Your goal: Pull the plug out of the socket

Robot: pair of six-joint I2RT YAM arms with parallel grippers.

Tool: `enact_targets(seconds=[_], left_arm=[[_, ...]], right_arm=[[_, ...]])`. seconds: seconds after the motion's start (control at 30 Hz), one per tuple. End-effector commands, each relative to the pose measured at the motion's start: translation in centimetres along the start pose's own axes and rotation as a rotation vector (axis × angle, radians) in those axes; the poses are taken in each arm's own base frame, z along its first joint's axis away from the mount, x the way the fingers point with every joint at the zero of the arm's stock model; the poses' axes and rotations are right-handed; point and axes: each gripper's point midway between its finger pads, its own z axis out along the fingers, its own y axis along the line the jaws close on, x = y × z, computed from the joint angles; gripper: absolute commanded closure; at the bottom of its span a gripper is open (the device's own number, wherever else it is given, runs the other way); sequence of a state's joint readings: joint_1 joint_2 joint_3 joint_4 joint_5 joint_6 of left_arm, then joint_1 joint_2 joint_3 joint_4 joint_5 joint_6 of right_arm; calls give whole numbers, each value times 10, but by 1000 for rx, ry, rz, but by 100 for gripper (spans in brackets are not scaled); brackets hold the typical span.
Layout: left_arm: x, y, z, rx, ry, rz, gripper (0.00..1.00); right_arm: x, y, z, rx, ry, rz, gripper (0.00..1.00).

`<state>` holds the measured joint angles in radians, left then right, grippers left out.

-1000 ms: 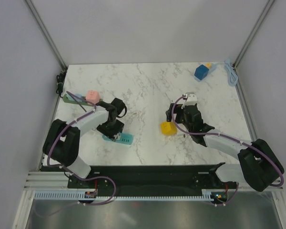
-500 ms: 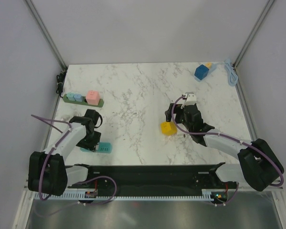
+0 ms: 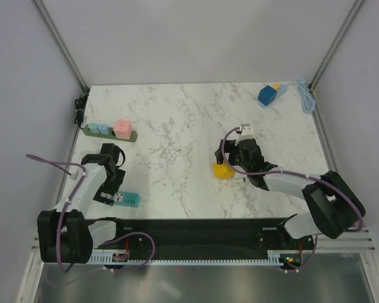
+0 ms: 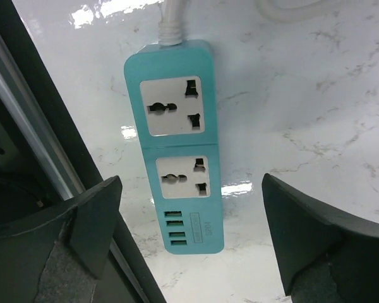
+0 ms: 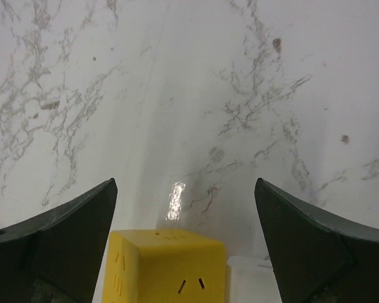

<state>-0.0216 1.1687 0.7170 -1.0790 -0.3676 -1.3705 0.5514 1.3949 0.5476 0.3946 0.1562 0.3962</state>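
A yellow cube socket stands on the marble right of centre. In the right wrist view the cube has a white plug against its right side. My right gripper is open, its fingers wide on either side of the cube and touching nothing. A teal power strip lies by the front left edge. Both of its sockets are empty, and a white cord leaves its far end. My left gripper hangs open just above the strip and holds nothing.
A green power strip with pink and blue plugs lies at the far left. A blue cube and a pale blue cable sit at the far right corner. The black front rail runs right beside the teal strip.
My left gripper carried the teal strip a short way to the front left edge, then opened and let it go. The right arm has shifted only slightly.
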Motion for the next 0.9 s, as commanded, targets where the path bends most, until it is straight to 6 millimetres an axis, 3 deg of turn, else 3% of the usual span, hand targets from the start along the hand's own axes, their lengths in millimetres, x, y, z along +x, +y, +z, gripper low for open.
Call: enact_targets(seconds=[0.0,0.03,0.1,0.13,0.17,0.23,0.3,0.33,0.4,0.43,0.47,0.53,0.57,0.63,0.87], left_arm=[[-29,-5,-23,44,-102,50,0],[-32,-4,-28,46,-110,85,0],[-41,-6,-40,74,-134,87,0],[-43,-8,-45,97,-140,91,0],[-46,-9,-53,136,-150,101,0],[-48,-11,-61,179,-157,109,0],[-48,-13,-71,238,-152,125,0],[-46,-15,-73,259,-147,146,0],[-45,-22,-79,318,-140,156,0],[-45,-23,-81,325,-142,156,0],[-44,-25,-83,343,-134,156,0],[-40,-27,-84,362,-116,155,0],[-35,-31,-83,380,-94,156,0],[-30,-33,-82,407,-80,159,0],[-22,-38,-72,409,-72,244,0]], right_arm=[[11,25,23,-119,36,-11,2],[10,35,31,-156,49,-18,2],[45,46,47,-168,184,-63,2],[32,61,57,-183,164,-102,2],[46,68,60,-162,200,-141,2],[29,92,69,-201,170,-163,2],[35,109,76,-238,193,-174,2],[19,123,81,-258,164,-176,2],[23,135,85,-264,181,-208,2],[9,146,88,-278,152,-206,2],[11,150,91,-275,156,-212,2],[-3,158,97,-260,133,-214,2],[2,158,100,-251,151,-234,2],[-13,164,106,-223,120,-252,2],[-13,169,121,-177,107,-320,2]])
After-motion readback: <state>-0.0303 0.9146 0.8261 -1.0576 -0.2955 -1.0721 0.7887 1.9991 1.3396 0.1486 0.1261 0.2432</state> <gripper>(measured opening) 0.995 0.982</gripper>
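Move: The teal socket strip I have already let go lies right under my left hand, about 3 cm down and 1 cm back. The pink block stands some 24 cm ahead of that hand and 4 cm to its right. From my right hand, the yellow plug is about 7 cm back, 1 cm left and 4 cm lower. The white adapter lies 5 cm to the right of the plug, and the pink block some 9 cm ahead and 37 cm left of my right hand. With my right hand open I first dip about 5 cm, then sweep some 19 cm left and a little forward towards the pink block, catching the yellow plug on the way, climbing back to my starting height and swinging about 20 degrees counter-clockwise. My left hand, still wide open, lifts about 8 cm clear of the socket strip, fingers tilting forward as it turns clockwise. ##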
